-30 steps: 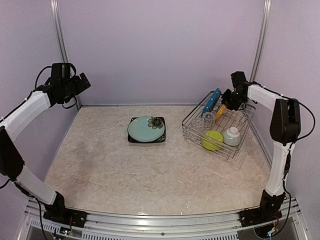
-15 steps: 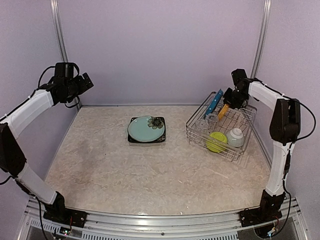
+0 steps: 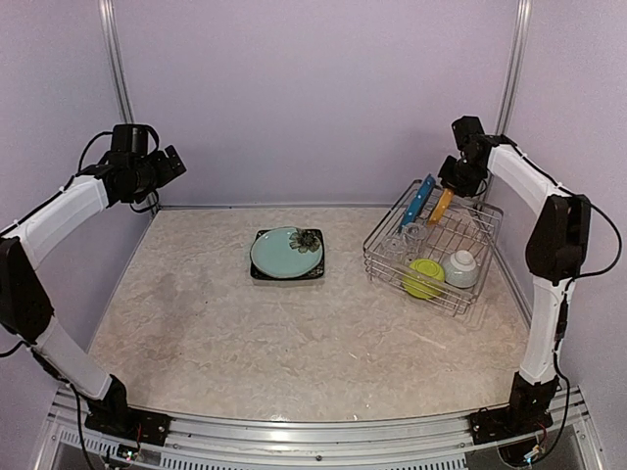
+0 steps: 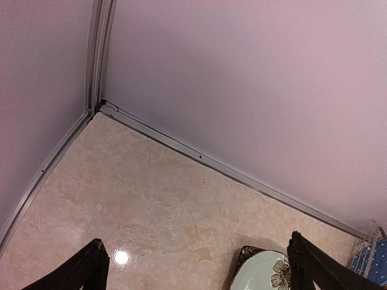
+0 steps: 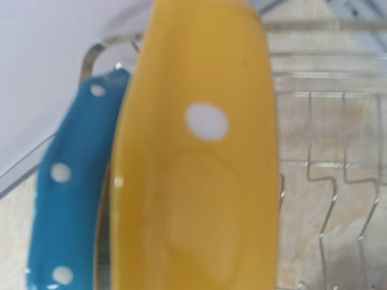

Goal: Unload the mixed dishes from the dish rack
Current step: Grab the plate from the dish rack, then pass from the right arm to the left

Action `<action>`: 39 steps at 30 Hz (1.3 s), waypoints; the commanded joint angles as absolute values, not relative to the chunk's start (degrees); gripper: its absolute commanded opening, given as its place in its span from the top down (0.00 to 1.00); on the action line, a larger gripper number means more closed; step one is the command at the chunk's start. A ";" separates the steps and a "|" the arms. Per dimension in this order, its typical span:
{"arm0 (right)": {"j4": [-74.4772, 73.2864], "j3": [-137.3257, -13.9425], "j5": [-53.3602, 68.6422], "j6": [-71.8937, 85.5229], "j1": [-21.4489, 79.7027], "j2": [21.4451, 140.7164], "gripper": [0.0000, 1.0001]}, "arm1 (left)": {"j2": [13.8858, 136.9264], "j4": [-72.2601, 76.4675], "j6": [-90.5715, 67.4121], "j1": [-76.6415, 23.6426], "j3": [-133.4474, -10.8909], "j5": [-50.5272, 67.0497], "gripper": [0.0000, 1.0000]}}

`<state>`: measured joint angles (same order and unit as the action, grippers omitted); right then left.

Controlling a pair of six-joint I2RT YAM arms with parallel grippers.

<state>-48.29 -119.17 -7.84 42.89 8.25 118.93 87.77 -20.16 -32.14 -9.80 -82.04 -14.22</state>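
The dish rack (image 3: pixel 460 305) stands at the right rear of the table. My right gripper (image 3: pixel 458 181) is shut on the top edge of the yellow plate (image 3: pixel 441 206), which hangs on edge above the rack's back end. In the right wrist view the yellow plate (image 5: pixel 193 169) fills the middle of the frame and hides my fingers. Beside it the blue white-dotted plate (image 3: pixel 418 200) stands in the rack. A lime-green bowl (image 3: pixel 422 277), a pale grey-green bowl (image 3: pixel 459 267) and two clear glasses (image 3: pixel 397 242) sit inside. The teal flowered plate (image 3: pixel 284 252) lies on the black square plate (image 3: pixel 257 272) mid-table. My left gripper (image 3: pixel 171 162) hovers open at the left rear.
Purple walls with metal corner posts (image 3: pixel 509 78) close in the table at the back and both sides. The right arm reaches along the right wall. In the left wrist view, the table's back edge rail (image 4: pixel 242 178) runs across, with bare marble surface (image 4: pixel 157 205) below my open fingers.
My right gripper has risen with the yellow plate, lifting it out of the rack's slots. The rack has shifted slightly right. The left arm has barely moved.
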 commanded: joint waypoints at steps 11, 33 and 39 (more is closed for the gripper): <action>-48.71 -124.15 -17.70 38.04 9.76 113.12 0.82 | 89.12 -18.84 -32.04 -11.11 -83.94 -13.10 0.01; -45.53 -111.43 -12.03 33.45 9.92 96.99 0.88 | 89.93 -20.53 -27.34 -12.22 -86.25 -1.42 0.01; -41.88 -105.78 -2.11 28.13 9.86 91.48 1.00 | 89.86 -19.35 -25.34 -12.69 -85.84 6.13 0.01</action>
<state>-51.29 -107.04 -8.95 32.82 9.63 97.51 89.36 -19.84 -28.16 -11.97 -85.36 -0.43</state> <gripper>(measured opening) 0.243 0.988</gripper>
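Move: The yellow plate is already pinched in the right fingers. The green plate, stacked on the black one where the plates are being set down, lies roughly 46 cm to the right hand's left, 5 cm back and 20 cm below. Near the right hand, the blue plate stands about 8 cm left, 3 cm ahead and 12 cm below; the white bowl is some 15 cm back, 6 cm right and 17 cm below. From the left hand, the green plate is about 3 cm ahead, 25 cm right and 29 cm below. The yellow plate, still pinched by the right hand, is raised slightly and then drawn back and up together, about 9 cm each way overall, away from the blue plate over the rack; the hand rolls its left side down some 10 degrees early on and turns a little counter-clockwise at the end. The open, empty left hand shifts right towards the green plate, mostly late, turning clockwise. ##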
